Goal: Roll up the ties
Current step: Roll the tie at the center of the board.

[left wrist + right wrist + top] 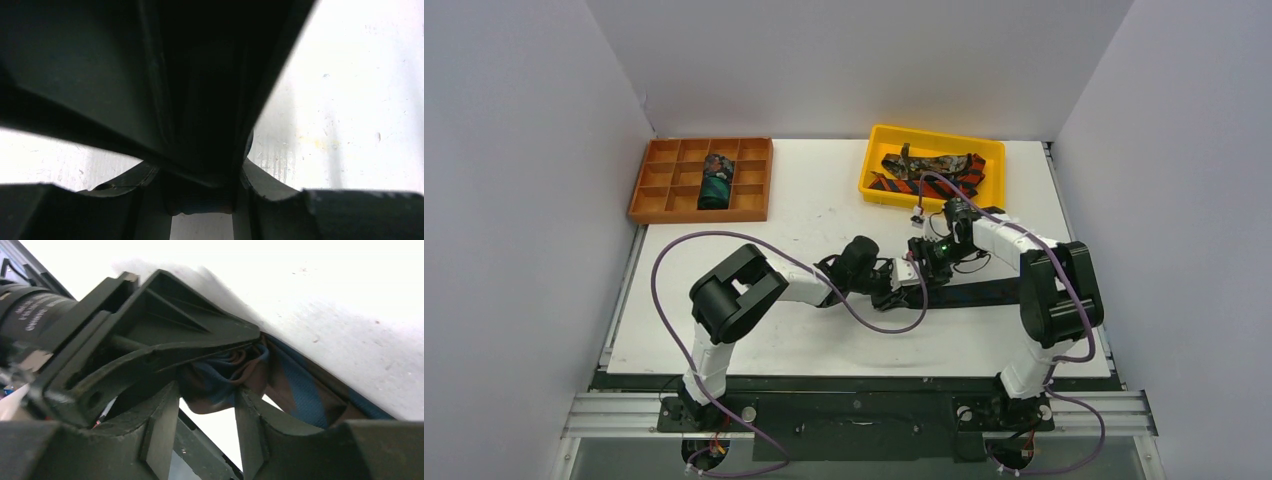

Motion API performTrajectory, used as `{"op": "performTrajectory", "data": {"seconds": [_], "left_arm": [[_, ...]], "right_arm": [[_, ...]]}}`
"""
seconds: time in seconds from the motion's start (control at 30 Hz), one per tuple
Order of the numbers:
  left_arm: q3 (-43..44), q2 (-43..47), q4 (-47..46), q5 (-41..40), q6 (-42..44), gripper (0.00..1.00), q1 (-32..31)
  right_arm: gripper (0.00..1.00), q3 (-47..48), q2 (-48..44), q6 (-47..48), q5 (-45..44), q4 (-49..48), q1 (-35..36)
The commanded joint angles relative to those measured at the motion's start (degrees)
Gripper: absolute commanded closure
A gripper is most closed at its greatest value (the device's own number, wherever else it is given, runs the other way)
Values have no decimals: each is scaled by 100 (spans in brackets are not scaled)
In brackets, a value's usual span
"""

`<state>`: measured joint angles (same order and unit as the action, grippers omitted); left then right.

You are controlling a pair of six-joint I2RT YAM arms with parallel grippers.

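A dark navy tie (984, 292) lies flat on the white table, running right from where the two grippers meet. My left gripper (896, 292) is shut on its bunched end; in the left wrist view dark gripper parts fill much of the picture. My right gripper (921, 265) stands open right beside it, its fingertips (245, 405) touching the folded tie end (300, 390), which is pinched by the left gripper (165, 335). A red-orange striped tie (924, 187) and a mottled brown tie (934, 163) lie in the yellow bin (874, 160). A dark teal roll (716, 185) sits in the orange tray (654, 195).
The orange compartment tray is at the back left, the yellow bin at the back centre-right. Purple cables (664, 270) loop over the table from both arms. White walls close in the left, right and back sides.
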<state>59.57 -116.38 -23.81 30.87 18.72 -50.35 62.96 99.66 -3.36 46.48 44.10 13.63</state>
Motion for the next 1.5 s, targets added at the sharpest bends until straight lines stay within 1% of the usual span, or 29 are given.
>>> {"op": "performTrajectory", "data": {"seconds": [0.0,0.03,0.07,0.1,0.13,0.17,0.2,0.23,0.27,0.3,0.33,0.4,0.47,0.6,0.7,0.73,0.83,0.93,1.1,1.2,1.33,1.37,1.47], "left_arm": [[-91,-306,1195,-356,257,89,-69],[-96,-302,1203,-357,269,89,-66],[-95,-300,1210,-346,278,89,-59],[-97,-298,1211,-319,284,88,-57],[-92,-298,1216,-310,295,87,-44],[-87,-289,1214,-288,306,84,-36],[-91,-280,1182,-268,318,75,-23],[-98,-245,1153,-196,317,67,-12],[-101,-228,1059,-126,284,55,2],[-103,-184,991,-103,265,51,9],[-99,-162,878,-98,224,44,12],[-54,-105,708,-92,125,38,16],[53,-56,597,-69,21,35,14],[138,67,400,6,-206,31,12],[52,159,84,4,-421,28,27],[-19,225,29,-4,-470,27,35],[-116,351,-149,-128,-916,21,129],[-403,556,-402,-67,-1213,20,255],[-1022,604,-1464,252,-1444,20,330],[-1252,501,-2384,257,-1764,19,320],[-1406,236,-3303,115,-2088,20,252],[-1455,106,-3467,118,-2138,20,244],[-1551,-208,-4340,96,-2445,23,211]], "right_arm": [[70,40,191,93,-310,-19,-71],[76,30,215,189,-476,27,-139],[92,27,255,236,-601,127,-180],[97,-7,264,278,-673,162,-274],[100,-27,271,288,-807,211,-330],[100,-59,277,365,-877,239,-430],[100,-75,296,446,-1044,290,-470],[100,-107,307,474,-1128,300,-535],[100,-121,365,535,-1283,330,-567],[100,-125,399,567,-1374,346,-595],[100,-125,476,582,-1573,361,-604],[100,-45,618,589,-1789,422,-614],[100,63,685,595,-2100,468,-598],[100,287,832,694,-2706,663,-567],[100,346,1030,713,-2902,711,-457],[100,368,1065,691,-2905,699,-418],[100,344,1198,464,-2750,475,-122],[100,285,1265,158,-2546,41,114],[100,239,1443,-189,-2096,-504,281],[100,177,1518,-292,-1769,-861,258],[100,117,1611,-332,-1506,-1013,254],[100,93,1619,-332,-1495,-1015,250],[100,31,1658,-301,-1553,-972,256]]}}
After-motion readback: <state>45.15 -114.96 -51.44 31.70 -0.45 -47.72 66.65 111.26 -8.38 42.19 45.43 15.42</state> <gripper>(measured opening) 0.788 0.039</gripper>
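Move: Already loosely held between the left fingertips, the rolled part of the tie has its middle about 1 cm to the right of the left hand point, at the same height. From the right hand, half open above it, the roll lies some 4 cm below, 2 cm to the left and 1 cm back. The visible flat tail is centred roughly 10 cm to the right and 6 cm below the right hand; the yellow tray stands about 29 cm ahead and 1 cm right of that hand, 5 cm below. Shutting its fingers above the roll, the right hand swings about 6.5 cm right and sinks 5 cm over the flat tail, then comes back left low down to bring its closed tips against the roll's right side. Meanwhile the left fingers open and let go of the roll, staying around it; that hand then eases some 2 cm left and slightly up, its fingers tilting flatter. ##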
